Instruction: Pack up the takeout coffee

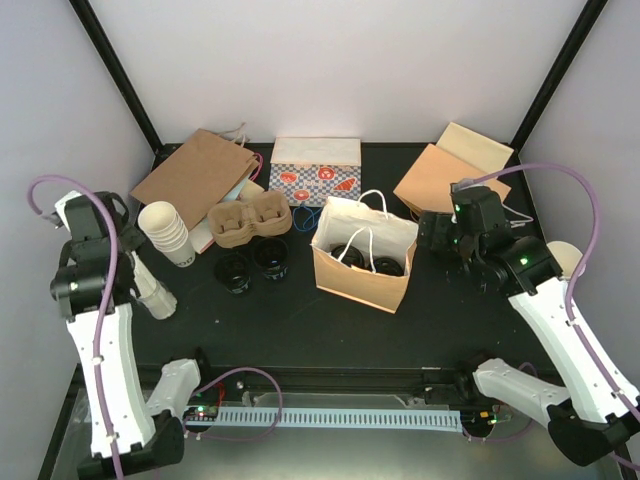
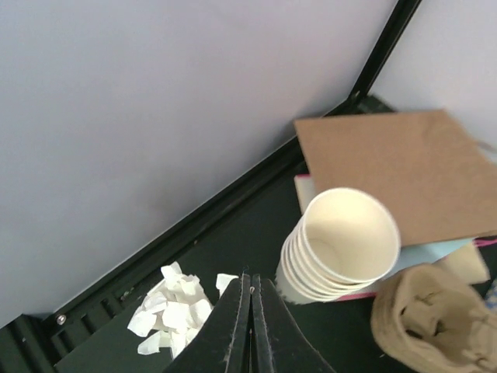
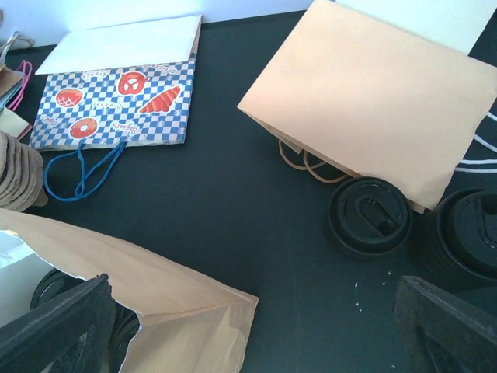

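Note:
An open tan paper bag (image 1: 365, 262) stands mid-table with two black-lidded takeout coffee cups (image 1: 350, 252) inside. Two more lidded cups (image 1: 232, 270) (image 1: 270, 256) stand left of it on the black table. In the right wrist view two further lidded cups (image 3: 368, 215) (image 3: 470, 237) sit by a flat tan bag. My right gripper (image 3: 252, 334) hovers open between these cups and the standing bag (image 3: 155, 299), holding nothing. My left gripper (image 2: 251, 281) is shut and empty, at the far left near the wall, beside a stack of lidless cream cups (image 2: 342, 245).
Brown pulp carriers (image 1: 248, 220) lie behind the two loose cups. A flat brown bag (image 1: 195, 175), a blue checkered bag (image 1: 315, 175) and a flat tan bag (image 1: 450, 170) lie along the back. White paper-wrapped straws stand in a cup by the left wall.

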Robot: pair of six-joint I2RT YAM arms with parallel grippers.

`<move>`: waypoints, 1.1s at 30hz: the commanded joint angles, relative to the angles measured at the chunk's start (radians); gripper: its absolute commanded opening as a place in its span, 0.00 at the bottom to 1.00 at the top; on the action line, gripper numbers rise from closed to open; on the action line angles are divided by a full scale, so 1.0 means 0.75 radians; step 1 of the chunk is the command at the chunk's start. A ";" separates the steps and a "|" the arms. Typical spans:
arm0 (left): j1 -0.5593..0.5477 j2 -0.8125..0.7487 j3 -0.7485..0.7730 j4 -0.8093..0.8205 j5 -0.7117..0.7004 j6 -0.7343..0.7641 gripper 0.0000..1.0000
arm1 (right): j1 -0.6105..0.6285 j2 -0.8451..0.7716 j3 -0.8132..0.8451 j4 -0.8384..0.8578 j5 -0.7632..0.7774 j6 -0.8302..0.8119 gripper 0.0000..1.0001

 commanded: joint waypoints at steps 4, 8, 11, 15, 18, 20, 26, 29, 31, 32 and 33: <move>0.008 -0.090 0.191 -0.045 0.097 0.032 0.02 | -0.005 0.026 0.016 0.017 -0.052 -0.011 1.00; 0.009 -0.091 0.331 -0.061 0.120 0.050 0.02 | -0.006 0.031 0.016 0.017 -0.056 -0.010 1.00; 0.009 -0.095 0.456 -0.061 0.121 0.058 0.01 | -0.006 0.030 0.020 0.013 -0.054 -0.007 1.00; 0.008 -0.145 0.565 -0.002 0.138 0.058 0.02 | -0.006 0.027 0.024 0.009 -0.053 -0.006 1.00; 0.008 -0.199 0.612 0.072 0.160 0.035 0.02 | -0.006 0.029 0.018 0.012 -0.051 -0.003 1.00; 0.008 -0.238 0.643 0.126 0.172 0.017 0.02 | -0.006 0.031 0.020 0.006 -0.054 -0.003 1.00; 0.007 -0.320 0.674 0.296 0.317 -0.037 0.01 | -0.006 0.024 0.026 -0.003 -0.028 0.001 1.00; 0.007 -0.319 0.617 0.390 0.503 -0.058 0.02 | -0.006 0.021 0.032 -0.009 -0.020 0.004 1.00; 0.006 -0.314 0.536 0.487 0.637 -0.063 0.02 | -0.006 0.015 0.034 -0.009 -0.015 0.006 1.00; 0.009 -0.310 0.502 0.526 0.701 -0.070 0.02 | -0.006 0.013 0.034 -0.010 -0.015 0.005 1.00; 0.008 -0.304 0.466 0.569 0.758 -0.081 0.01 | -0.006 0.009 0.034 -0.010 -0.012 0.005 1.00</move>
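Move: The left gripper is already shut on a white-wrapped straw, with the straw holder almost under it: level ahead, some 4 cm left, its middle about 15 cm down. The white cup stack stands roughly 12 cm ahead and 2 cm right, the near black cup 8 cm ahead and 15 cm right, both about 15–20 cm below. From the open right gripper, the straw holder is some 65 cm left, 5 cm back and 10 cm lower. Keep the left gripper shut on the wrapped straw and bring it quickly up about 25 cm, away from the straw holder, while drawing it back roughly 13 cm and drifting left. Swing the fingers up by more than 50 degrees as it rises, until they point above level, and add a small clockwise turn at the end. ##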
